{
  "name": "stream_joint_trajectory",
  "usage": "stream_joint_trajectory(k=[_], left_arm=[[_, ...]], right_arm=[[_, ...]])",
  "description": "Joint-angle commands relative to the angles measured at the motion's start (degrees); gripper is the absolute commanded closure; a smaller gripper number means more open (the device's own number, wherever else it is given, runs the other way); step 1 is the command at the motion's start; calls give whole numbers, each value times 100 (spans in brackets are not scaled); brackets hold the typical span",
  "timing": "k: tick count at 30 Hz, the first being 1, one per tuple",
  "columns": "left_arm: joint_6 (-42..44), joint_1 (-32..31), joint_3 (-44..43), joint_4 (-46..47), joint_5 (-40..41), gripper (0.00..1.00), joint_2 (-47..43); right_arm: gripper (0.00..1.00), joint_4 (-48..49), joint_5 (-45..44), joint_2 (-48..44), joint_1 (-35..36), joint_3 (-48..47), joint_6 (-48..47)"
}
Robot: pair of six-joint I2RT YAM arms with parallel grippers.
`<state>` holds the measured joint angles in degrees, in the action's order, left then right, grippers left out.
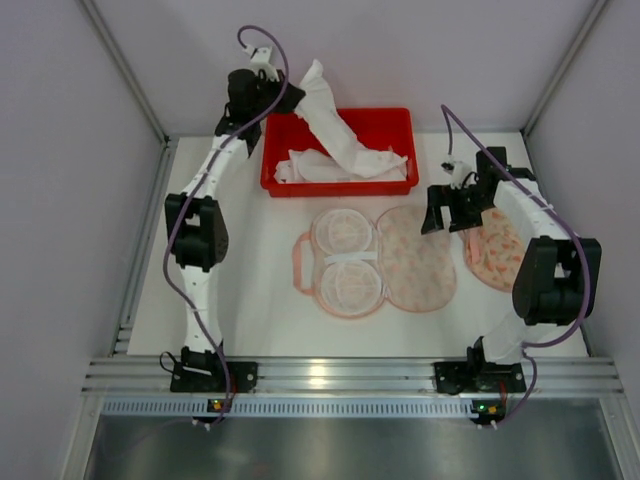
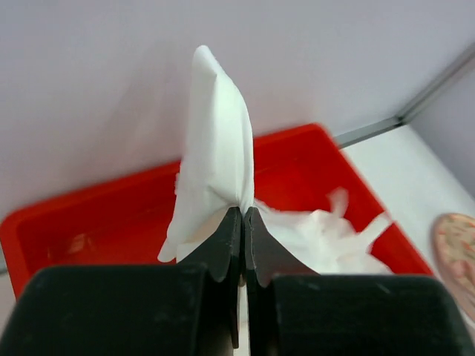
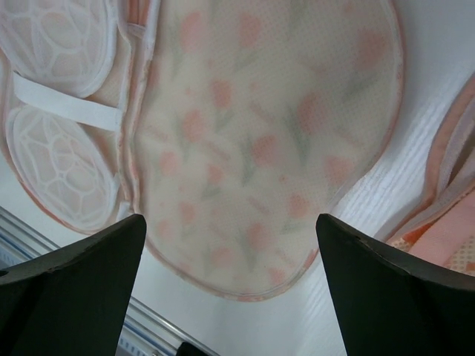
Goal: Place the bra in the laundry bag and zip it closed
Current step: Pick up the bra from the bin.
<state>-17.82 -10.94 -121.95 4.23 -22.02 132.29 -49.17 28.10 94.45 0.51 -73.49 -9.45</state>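
Note:
A white bra [image 1: 335, 130] trails up out of the red bin [image 1: 392, 124] at the back of the table. My left gripper [image 1: 291, 98] is shut on its upper end, which stands above the pinched fingertips in the left wrist view as a white fold [image 2: 219, 148]; that gripper [image 2: 243, 211] hovers over the bin [image 2: 89, 222]. The pink floral laundry bag [image 1: 385, 260] lies opened flat mid-table, mesh cups on its left half. My right gripper [image 1: 450, 217] hangs open just right of it; in the wrist view the bag's floral flap [image 3: 252, 148] lies below the wide-apart gripper [image 3: 230, 248].
More white fabric [image 1: 320, 168] lies in the bin. A second pink floral bag [image 1: 495, 250] sits under the right arm near the table's right side, its edge [image 3: 445, 222] visible in the right wrist view. Walls close in the table on three sides.

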Motion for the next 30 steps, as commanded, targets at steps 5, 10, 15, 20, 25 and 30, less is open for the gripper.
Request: stream_joint_trajectory(k=[5, 10, 15, 20, 25, 30], left_arm=[[814, -215, 777, 8, -1548, 100, -2364], [1140, -470, 1550, -396, -1911, 100, -3628], [1203, -698, 2491, -827, -1911, 100, -4902], [984, -971, 3317, -1091, -2113, 100, -5862], [588, -1340, 4520, -1223, -2561, 100, -6759], [429, -1551, 5417, -1231, -2649, 100, -7436]], right_arm=[[1, -49, -76, -129, -306, -60, -223], [1, -6, -111, -173, -306, -34, -311], [1, 162, -191, -129, -298, 28, -320], [2, 293, -15, -32, -297, 11, -294], [3, 373, 239, 73, -297, 11, -268], [3, 337, 319, 205, -254, -51, -312]])
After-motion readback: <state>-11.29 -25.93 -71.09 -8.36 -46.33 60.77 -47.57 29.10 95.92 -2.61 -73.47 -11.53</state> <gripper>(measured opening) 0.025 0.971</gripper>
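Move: Holding the bra by one end at the far left of the red bin, the left hand has the open mesh half of the laundry bag about 40 cm back, 11 cm to its right and 25 cm below. The floral flap lies some 17 cm to the right of that mesh half, level with it. The bin's middle is roughly 5 cm back, 8 cm right and 20 cm down. From the right hand, the mesh half lies about 17 cm left, 7 cm back and 11 cm below. Swinging back towards the base by some 43 cm, the left hand, its fingers still shut on the bra's end, first climbs about 22 cm clear of the bin, then sinks a few centimetres as it nears the bag, drifting slightly right. Meanwhile the wrist turns about 40 degrees clockwise, fingers coming round to point right and tipping up. The open right hand eases a couple of centimetres right. ##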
